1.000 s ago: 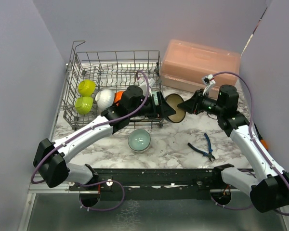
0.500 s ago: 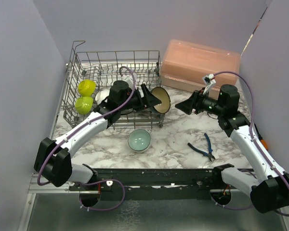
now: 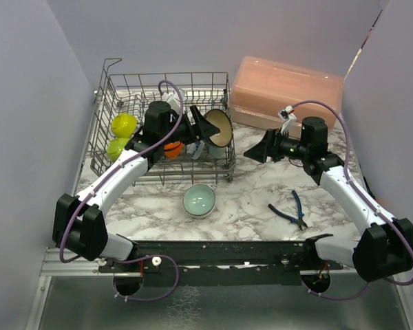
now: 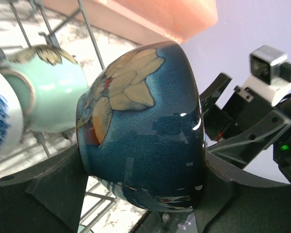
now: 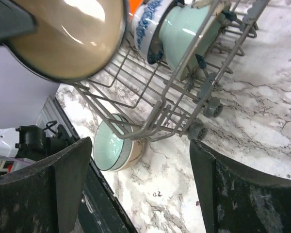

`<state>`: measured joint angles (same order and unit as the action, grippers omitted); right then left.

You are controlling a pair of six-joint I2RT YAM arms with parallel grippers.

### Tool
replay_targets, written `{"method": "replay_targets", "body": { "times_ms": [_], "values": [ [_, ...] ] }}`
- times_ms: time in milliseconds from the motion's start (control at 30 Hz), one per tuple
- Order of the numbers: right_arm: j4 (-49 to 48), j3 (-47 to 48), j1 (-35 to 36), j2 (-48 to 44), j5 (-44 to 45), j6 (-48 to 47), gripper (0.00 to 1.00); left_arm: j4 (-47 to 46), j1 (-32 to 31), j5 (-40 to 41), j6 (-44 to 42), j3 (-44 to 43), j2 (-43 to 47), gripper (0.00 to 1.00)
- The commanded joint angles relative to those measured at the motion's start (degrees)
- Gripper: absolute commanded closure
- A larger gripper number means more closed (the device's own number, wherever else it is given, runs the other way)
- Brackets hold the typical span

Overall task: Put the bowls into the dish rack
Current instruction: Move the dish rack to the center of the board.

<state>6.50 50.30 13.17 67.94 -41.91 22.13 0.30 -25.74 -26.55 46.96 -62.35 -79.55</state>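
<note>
My left gripper is shut on a dark blue bowl with a beige inside. It holds the bowl on its side above the right end of the dish rack. In the left wrist view the fingers clamp the dark blue bowl from both sides. Two lime-yellow bowls, an orange bowl, a pale teal bowl and a blue-patterned white bowl stand in the rack. Another pale teal bowl sits upright on the table. My right gripper is open and empty, just right of the rack.
A pink lidded box stands at the back right. Blue-handled pliers lie on the marble table in front of the right arm. The rack's small wheels rest on the table near my right gripper.
The right gripper has opened and let go of the dark blue bowl. The left arm has carried that bowl left and back, over the rack.
</note>
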Motion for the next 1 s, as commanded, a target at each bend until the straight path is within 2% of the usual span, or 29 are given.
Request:
{"method": "replay_targets", "body": {
  "times_ms": [0, 233, 500, 767, 967],
  "values": [
    [0.41, 1.22, 0.51, 4.17, -1.96, -0.62, 0.14, 1.82, 1.66, 0.56, -8.24, -8.57, -0.73, 1.0],
    [0.45, 3.72, 4.15, 10.4, -0.12, -0.4, 0.18, 7.4, 2.36, 7.14, -17.28, -16.13, -3.85, 1.0],
    [0.43, 5.62, 8.96, 14.99, 2.26, 0.99, 0.42, 9.98, 2.45, 12.76, -23.58, -21.32, -7.35, 1.0],
    [3.11, 6.7, 12.76, 17.35, 3.1, 2.82, 0.7, 11.88, 4.16, 15.51, -23.9, -22.19, -10.13, 1.0],
    [7.0, 7.23, 13.38, 16.53, 2.44, 2.58, 0.76, 12.33, 9.27, 13.55, -21.63, -23.1, -12.92, 1.0]
  ]
}}
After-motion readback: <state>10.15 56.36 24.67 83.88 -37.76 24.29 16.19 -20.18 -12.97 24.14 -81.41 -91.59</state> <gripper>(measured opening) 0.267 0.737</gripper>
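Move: The dish rack's near right top corner lies about 5 cm left of the right hand, 1 cm back and 6 cm lower. The celadon bowl in the rack is some 11 cm to that hand's left and 1 cm ahead; the green bowl on the table is 15 cm left, 12 cm back. From the left hand, which holds the dark blue bowl, the free rear slots lie about 11 cm ahead, 7 cm left and 12 cm down; the blue-white bowl is 4 cm left, 3 cm back. Down first, then left by about 6 cm each, the open right hand tips its fingers down and closes them most of the way around the dish rack's near right corner wires. Meanwhile the left hand, still gripping the dark blue bowl, carries it some 10 cm forward and 6 cm left over the rack, rising, then sinking again, its fingers tilting further down. ##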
